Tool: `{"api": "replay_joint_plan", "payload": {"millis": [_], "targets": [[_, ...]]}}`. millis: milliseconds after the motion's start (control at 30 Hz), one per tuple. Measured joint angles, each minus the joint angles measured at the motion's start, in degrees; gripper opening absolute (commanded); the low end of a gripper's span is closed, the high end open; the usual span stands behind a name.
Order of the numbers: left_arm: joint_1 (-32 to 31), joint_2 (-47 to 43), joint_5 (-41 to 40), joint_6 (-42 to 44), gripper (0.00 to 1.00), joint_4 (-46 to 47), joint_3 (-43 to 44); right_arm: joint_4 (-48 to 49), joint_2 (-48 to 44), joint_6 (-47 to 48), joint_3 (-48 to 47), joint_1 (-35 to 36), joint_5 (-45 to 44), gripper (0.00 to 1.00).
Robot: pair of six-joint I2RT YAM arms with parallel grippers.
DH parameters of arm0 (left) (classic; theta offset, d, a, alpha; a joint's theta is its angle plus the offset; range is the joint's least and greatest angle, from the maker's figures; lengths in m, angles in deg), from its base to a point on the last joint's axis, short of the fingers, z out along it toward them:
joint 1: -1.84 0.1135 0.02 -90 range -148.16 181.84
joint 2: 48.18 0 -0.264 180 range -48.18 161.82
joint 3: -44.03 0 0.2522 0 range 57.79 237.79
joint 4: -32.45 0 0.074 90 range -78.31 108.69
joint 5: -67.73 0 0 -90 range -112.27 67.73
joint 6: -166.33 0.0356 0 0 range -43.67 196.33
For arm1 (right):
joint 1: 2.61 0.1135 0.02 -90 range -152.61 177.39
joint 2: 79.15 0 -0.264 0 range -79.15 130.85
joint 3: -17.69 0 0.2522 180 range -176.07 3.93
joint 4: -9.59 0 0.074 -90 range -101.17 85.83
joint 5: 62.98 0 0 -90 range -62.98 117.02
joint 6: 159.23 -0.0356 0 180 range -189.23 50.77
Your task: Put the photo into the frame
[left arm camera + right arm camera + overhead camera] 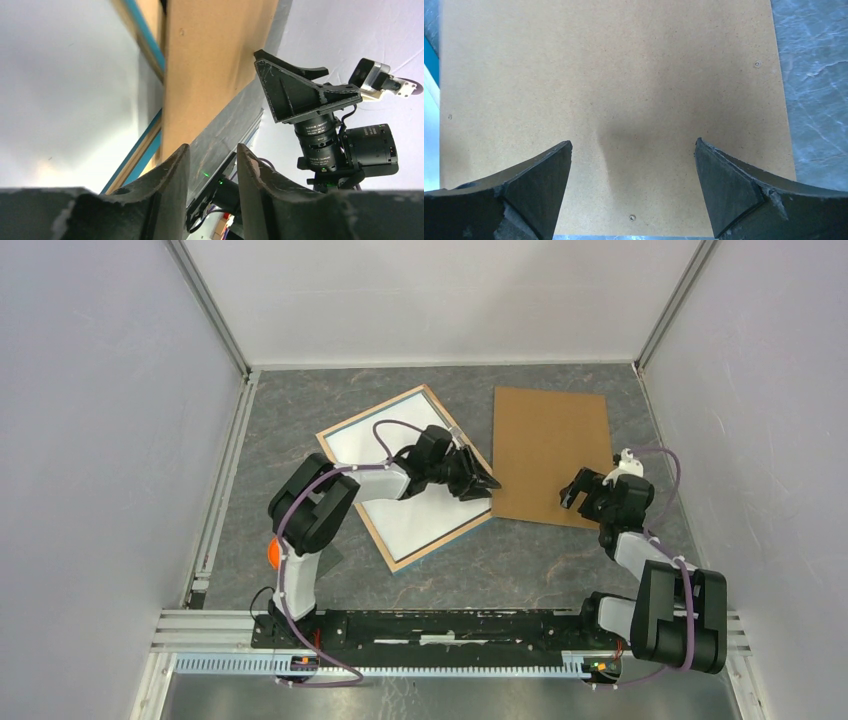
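Note:
The frame [375, 411] lies flat and turned at an angle left of centre, with a light wood rim and a thin blue edge [150, 47]. A white sheet [370, 440] fills its middle, which I take to be the photo with its plain back up; no picture side shows. My left gripper [488, 483] sits low at the frame's right edge, beside the brown backing board [550, 450]. Its jaws [212, 147] stand partly apart with only table between them. My right gripper [575, 495] hovers wide open over the board's near end [614, 75], holding nothing [633, 141].
The grey marbled table [540, 560] is boxed in by pale walls on three sides. A metal rail [220, 500] runs along the left side. The arms' base bar [440, 625] spans the near edge. A strip of the frame's blue edge [430, 65] shows left of the board.

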Motion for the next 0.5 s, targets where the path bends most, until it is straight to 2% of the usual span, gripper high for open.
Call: {"api": "replay_joint_plan", "payload": {"millis": [167, 267, 367, 500], "targets": [[0.85, -3.50, -0.96, 0.87, 0.62, -1.92, -2.95, 0.76, 0.55, 0.09, 0.63, 1.36, 1.81, 0.98], [1.14, -4.35, -2.69, 3.08, 0.74, -4.39, -2.64, 1.53, 1.07, 0.11, 0.63, 1.42, 2.36, 0.98], [1.18, -4.59, -5.29, 6.58, 0.75, -7.80, -2.01, 1.99, 1.36, 0.20, 0.63, 1.42, 2.60, 0.98], [1.16, -1.95, -5.11, 9.33, 0.66, -11.10, 3.04, 2.25, 1.62, 0.39, 0.63, 1.42, 2.62, 0.98]]}}
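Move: The brown backing board is what both hands work at. Its middle lies about 6 cm ahead of my left hand, 12 cm to its right and some 4 cm below; from my right hand it is roughly 7 cm ahead and 3 cm to the left, just under the fingertips. The frame, with the photo white side up in it, has its middle about 18 cm left of my left hand, 3 cm ahead and 5 cm below. I open my left hand's fingers well beside the board's near-left edge and draw the hand left over the frame, about 3 cm, then ease slightly back right and forward while the fingers tip some 10 degrees further down. My right hand, still wide open with its fingertips on the board, drags it about 1.5 cm left, turning a little counter-clockwise, then stays there. ##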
